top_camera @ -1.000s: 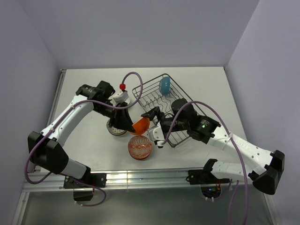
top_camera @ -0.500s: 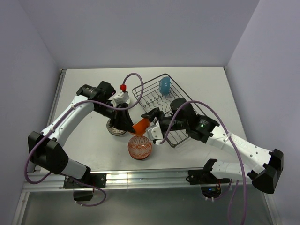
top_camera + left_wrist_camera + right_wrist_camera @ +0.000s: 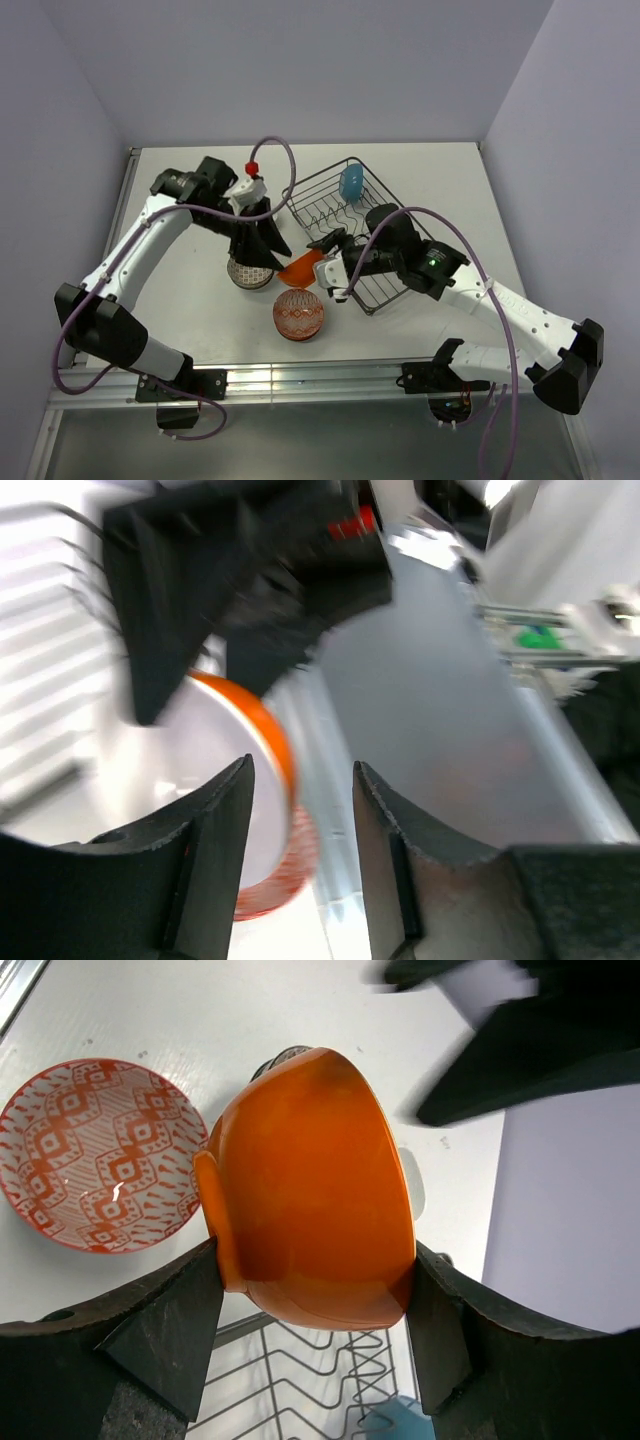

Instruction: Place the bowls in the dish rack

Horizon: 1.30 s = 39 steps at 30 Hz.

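Observation:
My right gripper [image 3: 312,1290] is shut on the plain orange bowl [image 3: 310,1185], one finger on each side, and holds it in the air beside the near left corner of the dish rack [image 3: 335,210]. In the top view the orange bowl [image 3: 300,268] hangs at the right gripper [image 3: 320,264]. My left gripper [image 3: 262,252] is open and empty, just left of that bowl; in its own view the left gripper [image 3: 302,770] is apart from the blurred orange bowl [image 3: 258,720]. A blue bowl [image 3: 351,182] stands in the rack's far end.
A red-orange patterned bowl [image 3: 298,314] sits upright on the table in front of the held bowl and shows in the right wrist view [image 3: 95,1155]. A dark patterned bowl [image 3: 250,274] sits under the left gripper. Rack wires [image 3: 300,1390] lie below the held bowl.
My left gripper has let go of the orange bowl and drawn back up and to the left. The right gripper keeps the bowl and has tilted it slightly.

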Available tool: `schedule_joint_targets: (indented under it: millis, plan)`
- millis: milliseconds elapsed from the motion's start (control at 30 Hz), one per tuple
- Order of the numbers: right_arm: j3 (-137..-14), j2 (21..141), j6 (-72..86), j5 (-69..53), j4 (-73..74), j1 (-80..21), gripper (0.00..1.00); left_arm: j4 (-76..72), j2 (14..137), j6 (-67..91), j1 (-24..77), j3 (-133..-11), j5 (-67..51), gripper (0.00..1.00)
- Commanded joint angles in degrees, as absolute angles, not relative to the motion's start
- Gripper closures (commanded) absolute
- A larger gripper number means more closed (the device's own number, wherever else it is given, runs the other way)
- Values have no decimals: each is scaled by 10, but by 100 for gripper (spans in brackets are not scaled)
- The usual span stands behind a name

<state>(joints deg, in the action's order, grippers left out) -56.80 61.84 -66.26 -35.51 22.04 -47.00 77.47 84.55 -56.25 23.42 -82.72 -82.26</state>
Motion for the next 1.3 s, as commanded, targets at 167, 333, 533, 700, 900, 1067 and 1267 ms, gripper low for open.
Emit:
schedule_joint_targets:
  millis: [167, 333, 533, 700, 900, 1067, 1267]
  plan:
    - [-638, 638, -558, -383, 245, -427, 88, 505, 821, -319, 139, -970, -678, 48]
    - [-718, 697, -441, -368, 264, -351, 89, 234, 724, -166, 92, -890, -511, 40]
    - [-779, 773, -275, -335, 267, -273, 89, 156, 671, -111, 92, -815, -414, 35]
    - [-844, 858, -162, -266, 283, -237, 90, 138, 635, -43, 91, -773, -380, 23]
    - [-940, 954, -97, -224, 321, -211, 91, 168, 632, -5, 91, -773, -338, 1]
    - [-977, 1009, -68, -187, 328, -205, 91, 199, 639, 25, 91, -780, -331, 0]
    - [-1008, 1043, -30, -154, 337, -204, 92, 182, 624, 37, 91, -745, -327, 1]
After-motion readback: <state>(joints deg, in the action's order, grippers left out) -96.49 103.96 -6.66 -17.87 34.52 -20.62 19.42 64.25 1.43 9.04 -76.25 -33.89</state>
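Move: The right hand already holds the orange bowl; its place in the rack's far end is about 29 cm ahead of that hand, 7 cm to its right and 16 cm lower, with the blue bowl about 3 cm farther out and 3 cm more to the right. The patterned red bowl sits some 9 cm back and 7 cm left of the right hand, 21 cm down. From the left hand, the white bowl is roughly 27 cm ahead, 7 cm left and 26 cm below. Forward and somewhat to the right, the right arm carries the orange bowl about 25 cm out to the rack's far end, rising slightly, then sinking to finish some 5 cm lower; its grip holds while the wrist swings clockwise, from fingers pointing left to forward-left and down. The left hand, fingers already parted, backs away forward, left and up, turns about 65 degrees counter-clockwise and opens wide. ##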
